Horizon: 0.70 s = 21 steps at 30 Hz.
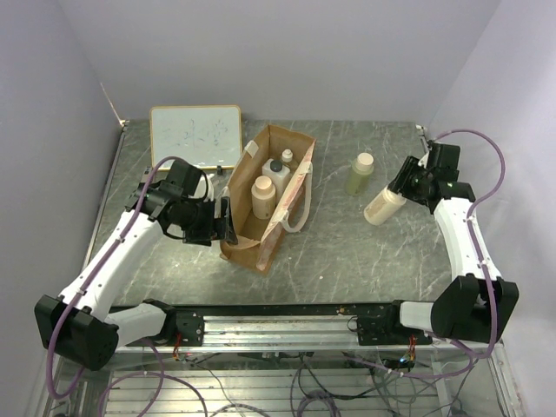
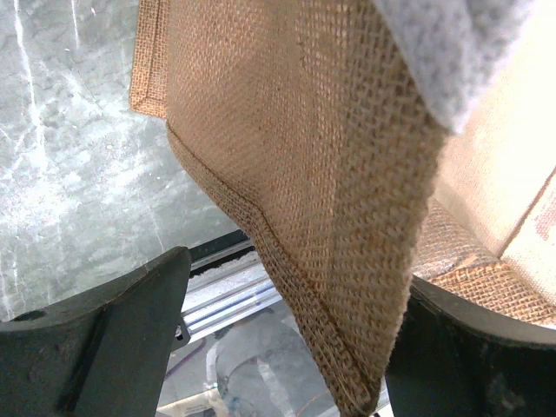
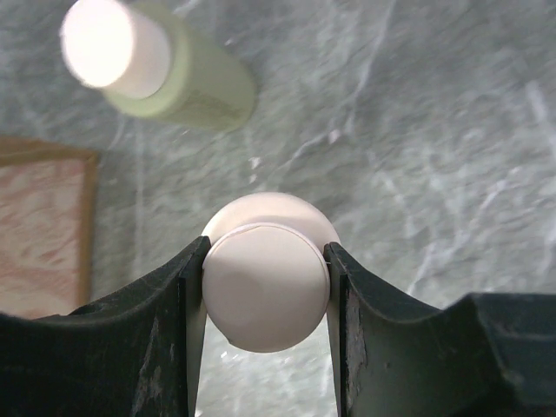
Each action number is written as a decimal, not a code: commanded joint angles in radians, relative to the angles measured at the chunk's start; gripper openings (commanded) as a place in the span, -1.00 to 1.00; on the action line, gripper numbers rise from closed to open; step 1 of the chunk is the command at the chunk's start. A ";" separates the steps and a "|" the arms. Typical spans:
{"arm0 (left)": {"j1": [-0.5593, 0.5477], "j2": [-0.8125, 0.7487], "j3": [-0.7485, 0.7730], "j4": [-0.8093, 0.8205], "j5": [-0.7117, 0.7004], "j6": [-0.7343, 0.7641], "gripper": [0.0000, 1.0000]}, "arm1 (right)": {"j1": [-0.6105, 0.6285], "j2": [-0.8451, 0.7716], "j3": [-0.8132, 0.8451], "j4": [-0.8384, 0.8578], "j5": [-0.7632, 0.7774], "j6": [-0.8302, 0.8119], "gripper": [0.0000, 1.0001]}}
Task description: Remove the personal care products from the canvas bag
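Observation:
The tan canvas bag (image 1: 252, 239) stands open mid-table. Inside it I see a beige round-capped bottle (image 1: 263, 196), a white squarish bottle with a dark cap (image 1: 276, 173) and a slim bottle with a white top (image 1: 287, 158). A pale green-beige bottle (image 1: 360, 173) (image 3: 187, 82) stands on the table to the bag's right. My right gripper (image 1: 402, 189) (image 3: 265, 254) is shut on a cream bottle (image 1: 383, 208) (image 3: 265, 291), held tilted above the table at the right. My left gripper (image 1: 222, 221) (image 2: 287, 347) is open, straddling the bag's near left corner (image 2: 313, 174); the weave lies against one finger (image 2: 473, 360).
A framed whiteboard (image 1: 195, 135) lies at the back left, beside the bag. One of the bag's cream strap handles (image 1: 295, 208) hangs over its right side. Walls close the table at left, back and right. A metal rail (image 1: 287, 326) runs along the near edge.

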<state>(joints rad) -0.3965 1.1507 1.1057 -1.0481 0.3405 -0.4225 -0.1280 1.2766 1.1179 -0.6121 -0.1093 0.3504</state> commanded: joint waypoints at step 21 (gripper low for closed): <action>-0.005 0.003 0.052 -0.059 -0.098 -0.056 0.80 | 0.014 0.312 0.148 0.454 0.068 -0.214 -1.00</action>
<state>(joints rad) -0.3965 1.1614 1.1362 -1.0794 0.2760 -0.4648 -0.1272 1.5806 1.1896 -0.2909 -0.0051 0.1444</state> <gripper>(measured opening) 0.903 0.471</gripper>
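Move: The cream bottle is still held by its capped end in the right hand, bound for a clear patch of table some 9 cm ahead, 1 cm to the left and 17 cm below. The green bottle stands about 11 cm ahead, 12 cm left and 9 cm down; the canvas bag is roughly 40 cm left and 2 cm ahead, 8 cm lower. From the left hand, the patch lies about 22 cm ahead, 48 cm right and 17 cm down. The cream bottle, still pinched at its capped end and hanging aslant, is carried some 9 cm forward by the right hand, with a swing of about 4 cm to the right in the early part. Halfway through, the hand starts to sink too, about 3–4 cm towards the table, having tilted some 15 degrees so that the bottle's foot swings rightward under it; the fingers keep their grip. ##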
